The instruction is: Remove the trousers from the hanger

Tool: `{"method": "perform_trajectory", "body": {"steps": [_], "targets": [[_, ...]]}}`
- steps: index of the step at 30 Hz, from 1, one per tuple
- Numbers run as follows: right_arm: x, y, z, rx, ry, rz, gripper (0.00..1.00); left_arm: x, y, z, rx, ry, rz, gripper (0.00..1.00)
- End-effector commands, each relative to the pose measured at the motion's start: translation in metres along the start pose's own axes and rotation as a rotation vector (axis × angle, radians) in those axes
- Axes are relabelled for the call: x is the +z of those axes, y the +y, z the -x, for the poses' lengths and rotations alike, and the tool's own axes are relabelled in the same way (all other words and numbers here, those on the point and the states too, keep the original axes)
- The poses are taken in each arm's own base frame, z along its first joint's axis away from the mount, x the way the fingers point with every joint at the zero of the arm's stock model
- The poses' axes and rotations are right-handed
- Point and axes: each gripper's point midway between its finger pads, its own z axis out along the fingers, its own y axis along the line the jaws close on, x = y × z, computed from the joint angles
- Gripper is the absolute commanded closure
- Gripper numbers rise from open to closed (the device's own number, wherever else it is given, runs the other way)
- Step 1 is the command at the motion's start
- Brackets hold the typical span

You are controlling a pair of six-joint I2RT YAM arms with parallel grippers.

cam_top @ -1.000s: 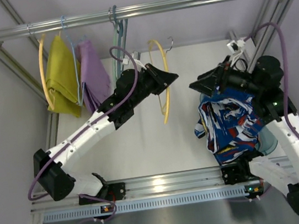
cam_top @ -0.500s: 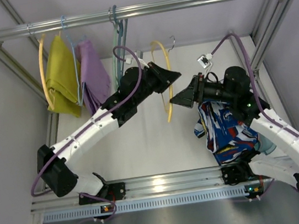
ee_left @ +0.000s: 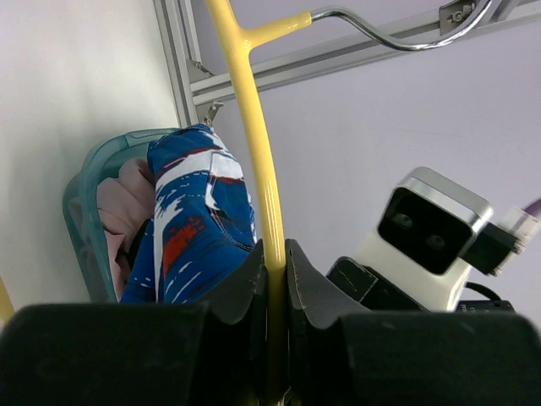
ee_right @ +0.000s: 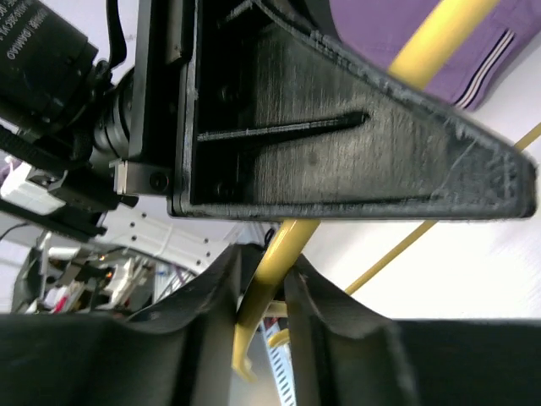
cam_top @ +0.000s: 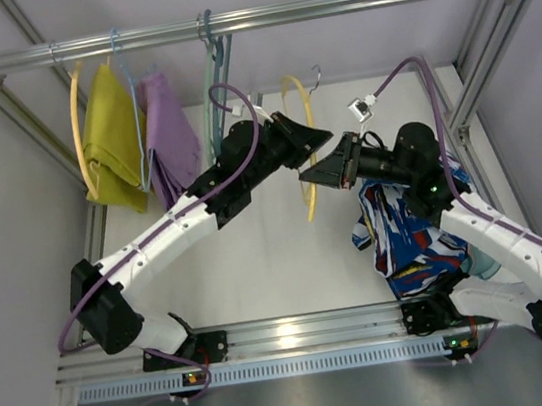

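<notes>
The yellow hanger (cam_top: pixel 309 203) with its silver hook (cam_top: pixel 314 74) hangs bare in mid-air between my two grippers. My left gripper (cam_top: pixel 317 138) is shut on its yellow bar, which runs up between the jaws in the left wrist view (ee_left: pixel 272 254). My right gripper (cam_top: pixel 305 175) is closed on the same hanger a little lower; the bar (ee_right: pixel 279 245) crosses between its jaws (ee_right: pixel 264 271) and touches both. The printed blue, white and red trousers (cam_top: pixel 411 229) lie bunched in a teal basket (ee_left: pixel 84 211) at the right, off the hanger.
A mustard garment (cam_top: pixel 110 135) and a purple garment (cam_top: pixel 167 127) hang on the top rail (cam_top: pixel 324 4) at the left, with a teal-grey hanger (cam_top: pixel 212 70) beside them. Metal frame posts stand at both sides.
My right gripper left the trousers in the basket, swung left to the hanger and closed round its bar. My left gripper carried the hanger slightly to the right.
</notes>
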Motion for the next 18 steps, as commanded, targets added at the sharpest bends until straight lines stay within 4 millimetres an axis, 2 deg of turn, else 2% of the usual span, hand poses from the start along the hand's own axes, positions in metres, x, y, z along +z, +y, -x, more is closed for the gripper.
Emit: {"method": "perform_trajectory", "body": {"steps": [1,2,3,4,8,12,13,16,18], "targets": [[0.002,0.022,0.003,-0.009,-0.017,0.086,0.79,-0.010,-0.052,0.017,-0.017,-0.052,-0.158,1.00],[0.001,0.022,0.002,-0.009,-0.014,0.085,0.85,-0.010,-0.052,0.017,-0.015,-0.053,-0.157,1.00],[-0.001,0.024,0.003,-0.012,-0.016,0.088,0.97,-0.010,-0.050,0.017,-0.017,-0.053,-0.152,0.99],[-0.002,0.023,0.004,-0.010,-0.018,0.083,1.00,-0.010,-0.047,0.017,-0.016,-0.053,-0.148,0.97],[-0.008,0.031,0.010,-0.009,-0.030,0.096,1.00,-0.013,-0.040,0.013,-0.002,-0.045,-0.137,0.92],[-0.016,0.035,0.019,-0.010,-0.052,0.103,1.00,-0.021,-0.031,0.007,0.028,-0.028,-0.125,0.60],[-0.018,0.032,0.021,-0.005,-0.058,0.092,1.00,-0.026,-0.033,0.009,0.044,-0.029,-0.134,0.45],[-0.023,0.027,0.020,0.004,-0.057,0.072,1.00,-0.037,-0.030,0.008,0.081,-0.029,-0.140,0.31],[-0.026,0.025,0.018,0.008,-0.054,0.061,1.00,-0.042,-0.027,0.007,0.104,-0.020,-0.141,0.28]]}}
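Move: The yellow hanger's upper bar already lies right between the pads of both hands: pinched by the left, with the right's fingers closing around it. The right hand grips it about 7 cm behind the left gripper, level sideways. From the left hand the hanger's hook stands about 9 cm ahead, 2 cm right and 6 cm up; the patterned trousers lie roughly 26 cm right, 9 cm back and 26 cm below. Staying nearly in place, the right hand finishes shutting its fingers and pinches the hanger's upper bar behind the left gripper, tipping down about 5 degrees; only then does the left hand open wide around the bar and back out about 2 cm, back and to the left. The right hand keeps its pinch and eases about 2 cm right and up. ##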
